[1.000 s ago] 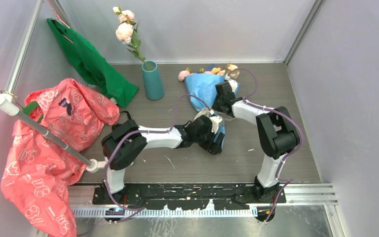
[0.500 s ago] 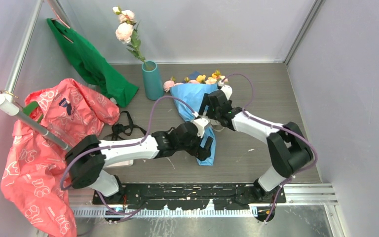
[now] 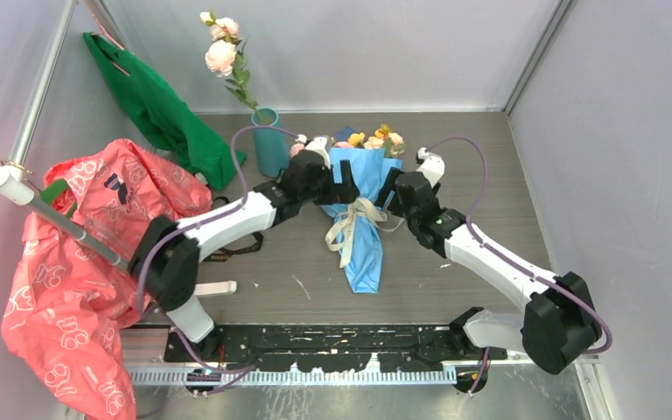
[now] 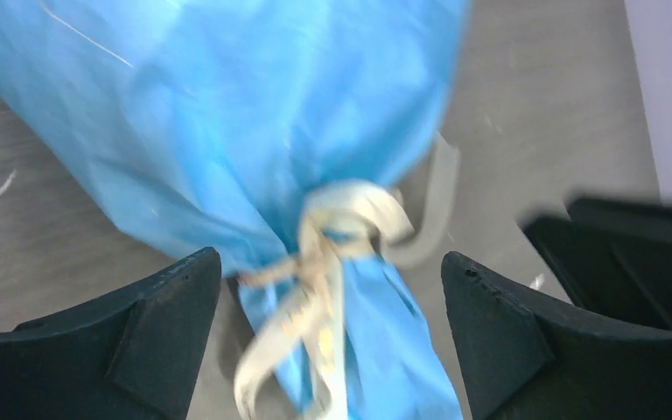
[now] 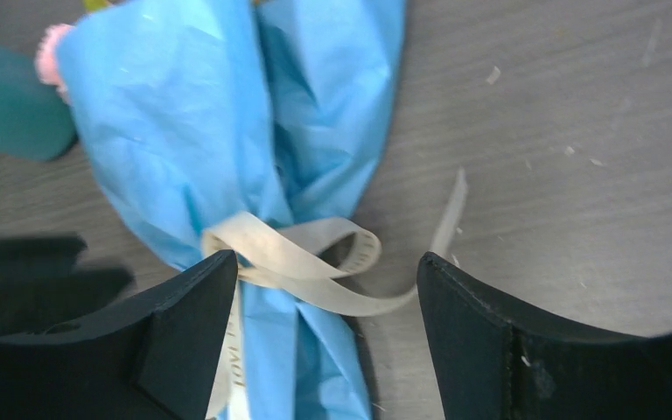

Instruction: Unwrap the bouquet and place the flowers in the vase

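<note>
The bouquet (image 3: 363, 197) lies flat on the table, a blue paper cone with its narrow tail toward the near edge. A cream ribbon (image 3: 348, 223) ties its waist. Yellow and pink flowers (image 3: 369, 138) show at its far end. My left gripper (image 3: 336, 187) is open at the cone's left side, and my right gripper (image 3: 391, 189) is open at its right. The ribbon knot (image 4: 350, 210) lies ahead of the left gripper (image 4: 330, 256), and ribbon loops (image 5: 315, 258) lie between the fingers of the right gripper (image 5: 328, 258). Neither holds anything. The teal vase (image 3: 269, 144) carries one pink rose stem (image 3: 221, 52).
A green cloth bag (image 3: 162, 109) leans in the back left corner. A red-pink plastic bag (image 3: 79, 262) hangs over a metal pole (image 3: 70, 229) at the left. A black strap (image 3: 227, 238) lies under my left arm. Grey walls enclose the table.
The bouquet has shifted a little and now lies straight, tail toward the near edge. My left gripper left the tail and moved up to the cone's left side. My right gripper opened and rose.
</note>
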Robot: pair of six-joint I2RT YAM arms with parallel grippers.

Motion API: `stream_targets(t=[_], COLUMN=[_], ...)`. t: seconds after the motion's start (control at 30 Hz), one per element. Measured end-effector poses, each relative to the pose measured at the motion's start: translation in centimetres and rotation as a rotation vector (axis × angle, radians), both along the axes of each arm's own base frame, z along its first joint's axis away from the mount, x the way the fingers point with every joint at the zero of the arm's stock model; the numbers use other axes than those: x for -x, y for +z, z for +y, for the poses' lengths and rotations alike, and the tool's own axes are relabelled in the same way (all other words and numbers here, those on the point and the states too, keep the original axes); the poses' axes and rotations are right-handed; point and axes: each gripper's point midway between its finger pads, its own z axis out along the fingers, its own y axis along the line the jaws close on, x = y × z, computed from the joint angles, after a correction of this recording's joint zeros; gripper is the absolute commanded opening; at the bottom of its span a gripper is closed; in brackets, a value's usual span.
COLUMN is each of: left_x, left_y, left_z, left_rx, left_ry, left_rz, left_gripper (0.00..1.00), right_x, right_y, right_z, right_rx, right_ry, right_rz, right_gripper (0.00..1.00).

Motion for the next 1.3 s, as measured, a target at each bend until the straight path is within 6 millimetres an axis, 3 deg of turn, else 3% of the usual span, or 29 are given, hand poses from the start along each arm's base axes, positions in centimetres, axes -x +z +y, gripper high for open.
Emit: stream_targets(t=[0.1, 0.17, 0.4, 0.67, 0.8, 0.83, 0.97, 1.0, 1.2, 1.3], left_x=[-4.2, -5.5, -7.4, -8.4, -8.6, -8.6, -8.6, -8.6, -8.5, -8.3], left_y=[-3.0, -4.9, -8.2, -9.0, -9.0, -9.0, -9.0, -9.1, -9.2, -9.2], left_z=[0.4, -0.4, -4.1, -4.1, -3.9, -3.9, -4.0, -3.9, -4.0, -4.2], left_rx=[0.041, 0.053, 0.152, 0.183, 0.174, 0.174, 0.181, 0.182, 0.172, 0.166], left_ry=[0.108, 0.140, 0.209, 0.282, 0.289, 0.288, 0.283, 0.282, 0.257, 0.219], left_rz=[0.084, 0.133, 0.218, 0.192, 0.182, 0.181, 0.171, 0.169, 0.150, 0.150], left_gripper=[0.96, 0.99, 0.99, 1.00, 1.00, 1.00, 1.00, 1.00, 1.00, 1.00], right_x=[1.3, 2.0, 2.8, 3.2, 2.9, 2.8, 1.7, 1.5, 1.4, 0.9], right_y=[-1.8, -2.8, -5.2, -10.9, -12.9, -13.5, -14.1, -14.3, -14.1, -12.2], right_z=[-1.2, -1.9, -2.7, -3.2, -2.9, -2.9, -2.2, -2.0, -1.9, -2.8], right_rx=[0.012, 0.014, -0.005, 0.038, 0.042, 0.047, 0.035, 0.032, 0.029, 0.010], right_ry=[-0.036, -0.065, -0.145, -0.213, -0.228, -0.230, -0.228, -0.225, -0.218, -0.218], right_rz=[0.039, 0.065, 0.123, 0.239, 0.270, 0.280, 0.275, 0.276, 0.278, 0.274], right_gripper=[0.80, 0.79, 0.74, 0.69, 0.60, 0.53, 0.05, 0.01, 0.01, 0.01])
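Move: The ribbon tail that the right hand goes for lies about 14 cm below it, 2 cm to its right and 1 cm back; the knot is some 6 cm left and 2 cm ahead of this hand. The left hand heads for the wrapper's upper part, roughly 8 cm ahead, 4 cm right and 11 cm below. The knot sits about 3 cm ahead and 3 cm right of the left hand, the vase some 14 cm ahead and 16 cm left. Right hand sinks some 14 cm and pinches the ribbon tail; open left hand lowers forward onto the wrapper. ##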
